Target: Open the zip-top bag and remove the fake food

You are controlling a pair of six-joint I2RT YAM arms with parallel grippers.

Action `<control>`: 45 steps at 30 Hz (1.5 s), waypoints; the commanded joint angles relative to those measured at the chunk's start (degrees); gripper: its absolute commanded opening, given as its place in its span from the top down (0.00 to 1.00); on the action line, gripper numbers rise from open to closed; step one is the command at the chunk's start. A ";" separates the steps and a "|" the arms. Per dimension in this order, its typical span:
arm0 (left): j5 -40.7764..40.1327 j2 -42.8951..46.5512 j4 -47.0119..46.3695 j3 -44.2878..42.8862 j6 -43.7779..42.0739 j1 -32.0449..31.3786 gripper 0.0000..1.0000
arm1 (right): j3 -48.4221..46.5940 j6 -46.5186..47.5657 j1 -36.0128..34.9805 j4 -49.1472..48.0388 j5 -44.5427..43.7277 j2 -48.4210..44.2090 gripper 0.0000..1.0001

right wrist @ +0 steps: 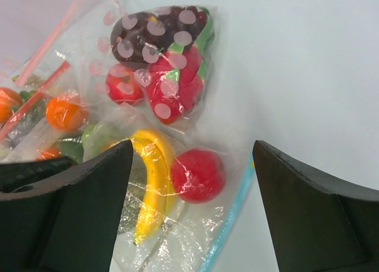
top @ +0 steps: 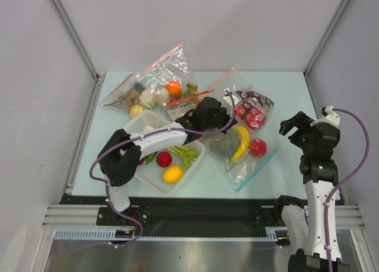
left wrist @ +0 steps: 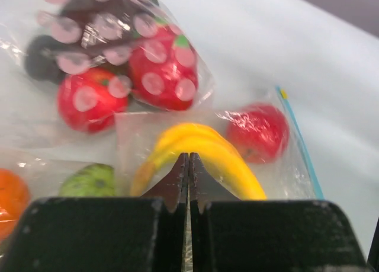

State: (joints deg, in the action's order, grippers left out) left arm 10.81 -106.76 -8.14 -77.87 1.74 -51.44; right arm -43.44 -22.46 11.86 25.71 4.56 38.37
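Observation:
The zip-top bag (top: 247, 165) lies right of centre, its light blue strip (top: 256, 170) facing the near right. Inside it lie a yellow banana (top: 241, 143), a grey-green melon (top: 224, 144) and a red round fruit (top: 257, 147). My left gripper (top: 214, 125) is raised over the bag's far left end. In the left wrist view its fingers (left wrist: 189, 159) are shut over the banana (left wrist: 201, 144), with a sliver of crinkly film between them. My right gripper (top: 294, 125) hovers open to the bag's right. Its view looks down on the red fruit (right wrist: 198, 174) and the blue strip (right wrist: 234, 210).
A white basket (top: 155, 187) with a lemon, a red fruit and green vegetables sits under the left arm. A polka-dot bag (top: 253, 109) of red fruit lies just behind the zip-top bag. Bags with red strips (top: 157, 82) are piled at the back.

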 commanded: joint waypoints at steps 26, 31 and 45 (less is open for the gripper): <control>-21.34 -0.81 1.81 5.62 -10.96 -25.63 0.28 | -0.94 -0.57 0.18 0.92 1.33 -2.60 0.12; -23.37 -3.45 2.26 4.13 -11.84 -27.13 0.28 | -1.38 -0.39 0.10 1.27 1.16 -3.04 0.12; -28.12 -10.13 4.45 0.52 -16.23 -28.72 0.28 | -1.03 -0.48 0.01 1.18 1.24 -3.48 0.11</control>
State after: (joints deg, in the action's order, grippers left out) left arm -15.07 -116.20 -4.03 -74.81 -12.16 -79.66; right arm -42.13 -22.50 11.86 27.27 6.33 35.55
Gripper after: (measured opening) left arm 0.722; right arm 0.884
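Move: The blue zip strip's middle lies about 13 cm back from the empty left hand, 4 cm to its right and 15 cm below. In the same bag, the yellow bananas lie some 4 cm back and 13 cm below, neither left nor right, with the red fruit about 6 cm back and 5 cm right. The dotted bag's pink fruit is 9 cm ahead and 6 cm right. From the right hand, the strip is about 8 cm back, 12 cm left and 21 cm below. Back to the bag's blue zip strip goes the left hand: after a brief rise it draws back some 17 cm and a little right, sinking about 12 cm, mostly once the backward travel is nearly done. Its shut fingers open wide and tip roughly 30 degrees more downward, ending low over the strip's near half; contact can't be made out. ##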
